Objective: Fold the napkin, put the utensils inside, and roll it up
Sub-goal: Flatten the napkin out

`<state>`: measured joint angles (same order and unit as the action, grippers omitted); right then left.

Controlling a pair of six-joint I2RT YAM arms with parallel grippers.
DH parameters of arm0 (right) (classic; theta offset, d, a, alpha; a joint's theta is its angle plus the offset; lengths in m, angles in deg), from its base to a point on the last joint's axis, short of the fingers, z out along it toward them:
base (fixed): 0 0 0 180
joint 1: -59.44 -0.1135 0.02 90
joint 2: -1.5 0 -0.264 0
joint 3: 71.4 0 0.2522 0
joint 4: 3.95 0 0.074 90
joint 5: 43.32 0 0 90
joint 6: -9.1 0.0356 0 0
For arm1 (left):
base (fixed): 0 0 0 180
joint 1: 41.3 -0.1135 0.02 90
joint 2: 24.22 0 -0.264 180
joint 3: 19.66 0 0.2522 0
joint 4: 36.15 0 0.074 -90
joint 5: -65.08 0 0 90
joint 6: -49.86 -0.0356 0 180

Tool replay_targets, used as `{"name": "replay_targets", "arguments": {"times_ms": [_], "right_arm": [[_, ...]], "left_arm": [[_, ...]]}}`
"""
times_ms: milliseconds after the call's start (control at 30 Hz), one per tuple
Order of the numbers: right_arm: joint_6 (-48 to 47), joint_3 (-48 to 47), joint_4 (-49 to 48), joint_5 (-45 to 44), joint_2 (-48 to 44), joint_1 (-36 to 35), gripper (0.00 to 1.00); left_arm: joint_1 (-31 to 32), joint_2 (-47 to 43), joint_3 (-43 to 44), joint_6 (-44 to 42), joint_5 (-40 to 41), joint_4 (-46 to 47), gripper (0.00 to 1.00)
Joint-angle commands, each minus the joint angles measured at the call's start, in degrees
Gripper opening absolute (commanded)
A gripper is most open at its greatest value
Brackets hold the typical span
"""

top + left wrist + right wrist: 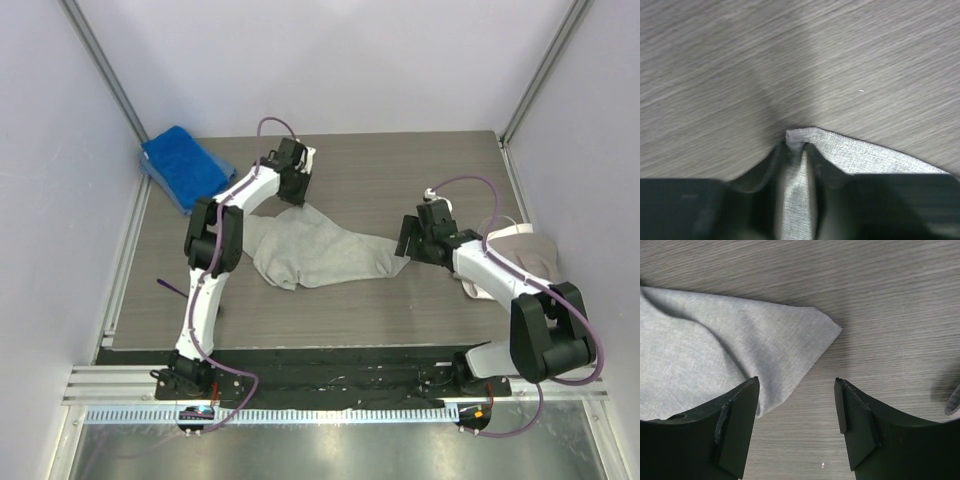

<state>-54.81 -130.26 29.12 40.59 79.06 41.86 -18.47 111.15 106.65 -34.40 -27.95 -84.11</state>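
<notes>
The light grey napkin (315, 250) lies crumpled in the middle of the wooden table. My left gripper (295, 190) is at its far left corner, and in the left wrist view the jaws (796, 145) are shut on a pinched fold of the napkin (865, 155). My right gripper (407, 245) stands open over the napkin's right corner. In the right wrist view that corner (740, 345) lies just ahead of the right finger, and the gripper (796, 382) holds nothing. The slim dark purple utensil (170, 287) lies near the table's left edge, apart from the napkin.
A bright blue towel (185, 165) sits at the far left corner of the table. A beige-grey cloth with a white edge (520, 250) lies under my right arm; its edge (954, 400) shows in the right wrist view. Walls close in the table on three sides.
</notes>
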Motion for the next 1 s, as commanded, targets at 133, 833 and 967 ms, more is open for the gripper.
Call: {"name": "replay_targets", "arguments": {"times_ms": [133, 833, 967], "right_arm": [[-0.24, -1.13, -2.61, 2.04, 5.84, 7.12, 0.66], [-4.46, -6.23, -2.88, 1.43, 19.99, 7.57, 0.5], [-5.26, -6.58, -2.17, 1.52, 20.44, 6.6, 0.45]], "left_arm": [[1.08, -0.37, -3.29, 0.85, -0.23, -0.27, 0.0], [1.08, -6.96, -7.26, 2.79, 1.09, 3.34, 0.0], [1.08, -7.05, -7.17, 3.14, 1.09, 3.61, 0.0]]}}
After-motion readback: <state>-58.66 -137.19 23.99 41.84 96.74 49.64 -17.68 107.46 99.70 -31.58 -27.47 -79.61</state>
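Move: The right hand goes for the napkin's right-hand corner, roughly 5 cm ahead of it, 4 cm to its right and 6 cm below. The napkin's middle is about 22 cm to this hand's left and 5 cm ahead, the tan bag about 30 cm right and nearly level with it. The left hand already has the napkin's far corner between its half-closed fingertips, 1 cm below; the napkin's middle lies some 15 cm back and 4 cm right. Down and to the right first, then forward about 5 cm close over the table, the right hand brings its open fingers to either side of the napkin's right corner, tips slightly steeper, and starts narrowing them without pinching yet. Meanwhile the left fingers finish shutting on the far corner and keep hold, easing back barely 1 cm. ##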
